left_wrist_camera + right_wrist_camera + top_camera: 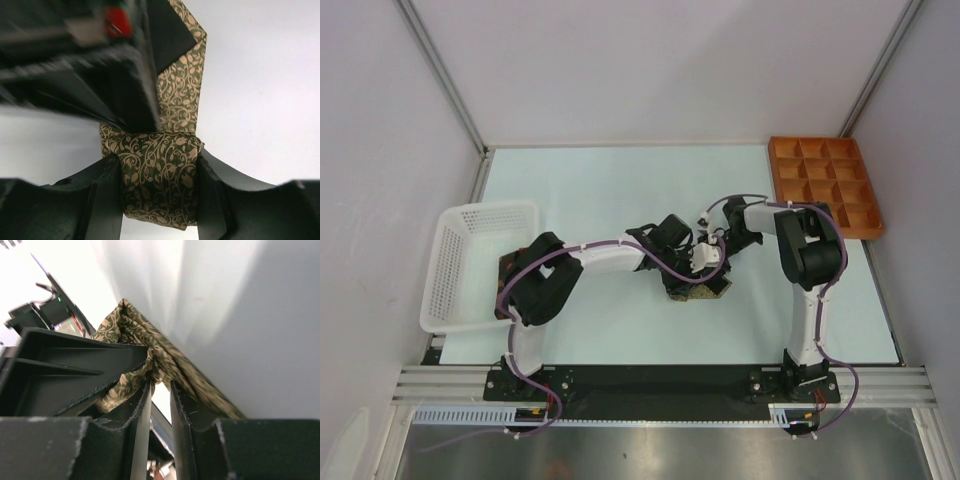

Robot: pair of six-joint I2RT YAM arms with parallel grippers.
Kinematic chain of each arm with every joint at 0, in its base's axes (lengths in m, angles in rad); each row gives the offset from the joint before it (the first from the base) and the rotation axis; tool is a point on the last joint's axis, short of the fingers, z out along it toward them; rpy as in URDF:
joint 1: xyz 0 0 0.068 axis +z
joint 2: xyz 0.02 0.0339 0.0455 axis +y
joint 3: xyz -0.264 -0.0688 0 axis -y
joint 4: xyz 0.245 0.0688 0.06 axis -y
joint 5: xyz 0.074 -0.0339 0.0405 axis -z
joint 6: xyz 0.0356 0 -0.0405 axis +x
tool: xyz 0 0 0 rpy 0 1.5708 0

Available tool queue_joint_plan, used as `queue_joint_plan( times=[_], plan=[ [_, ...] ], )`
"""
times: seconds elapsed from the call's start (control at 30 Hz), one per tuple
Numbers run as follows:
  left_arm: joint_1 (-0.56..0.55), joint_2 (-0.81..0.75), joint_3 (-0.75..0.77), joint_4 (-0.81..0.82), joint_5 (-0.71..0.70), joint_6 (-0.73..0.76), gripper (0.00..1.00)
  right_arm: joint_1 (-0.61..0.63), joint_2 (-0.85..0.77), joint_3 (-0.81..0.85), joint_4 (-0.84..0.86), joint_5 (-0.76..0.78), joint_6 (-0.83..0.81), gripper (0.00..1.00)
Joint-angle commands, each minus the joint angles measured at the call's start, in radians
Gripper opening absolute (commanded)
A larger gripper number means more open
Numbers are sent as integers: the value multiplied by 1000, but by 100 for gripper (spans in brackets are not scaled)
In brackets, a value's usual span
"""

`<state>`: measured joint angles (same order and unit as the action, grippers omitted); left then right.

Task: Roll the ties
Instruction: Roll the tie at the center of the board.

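One of the ties, olive with a tan vine pattern, sits rolled up [698, 290] at the middle of the table. My left gripper [159, 192] is shut on the roll [157, 175], one finger pressed to each side. The tie's loose tail [182, 85] runs away from the roll and shows its dark lining [170, 30] at the tip. My right gripper [161, 390] stands open by a narrow gap, its tips against the folds of the tie [130, 325], with nothing between the fingers. In the top view the two grippers meet over the roll, left gripper [692, 270] and right gripper [720, 260].
A white mesh basket [490, 208] stands at the left edge of the table, partly under my left arm. An orange compartment tray [775, 170] lies at the back right corner. Grey walls close in the table on three sides.
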<state>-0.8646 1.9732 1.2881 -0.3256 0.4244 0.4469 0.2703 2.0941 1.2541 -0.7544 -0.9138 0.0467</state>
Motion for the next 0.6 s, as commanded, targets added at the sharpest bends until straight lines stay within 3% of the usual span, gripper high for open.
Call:
queue_joint_plan(
  times=[0.0,0.2,0.33,0.57],
  plan=[
    [-2,95,2,-107,-151,53,9,-23,-42,31,-43,44,-44,27],
    [-11,90,46,-167,-185,75,8,-25,-29,21,-37,24,-41,27],
    [-19,113,57,-191,-191,87,9,-85,-71,-8,-14,-71,-33,42],
    [-28,136,60,-190,-182,93,11,-109,-163,-58,-5,-166,-44,53]
  ],
)
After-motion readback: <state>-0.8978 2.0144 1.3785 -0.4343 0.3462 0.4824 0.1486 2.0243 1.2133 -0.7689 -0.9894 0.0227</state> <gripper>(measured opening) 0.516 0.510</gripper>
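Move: The left hand already grips the tie's roll, whose middle sits about at its finger pads, perhaps 1 cm lower. From the right hand the roll lies some 4 cm to the left, 2 cm back and 1 cm below. The tie's black patch is about 2 cm to the right of the right hand, 1 cm back and 2 cm down. The end of the tail lies roughly 5 cm to its right and 1 cm back, also 2 cm down. Rightward, up and a little forward, the right hand draws off the roll by about 4 cm in all: first a small shift and a brief hover, then a clear lift over the tie's tail as its fingers spread. It turns slightly clockwise. The left hand stays put, keeps its pinch on the roll and tips its fingers some 5 degrees steeper. ##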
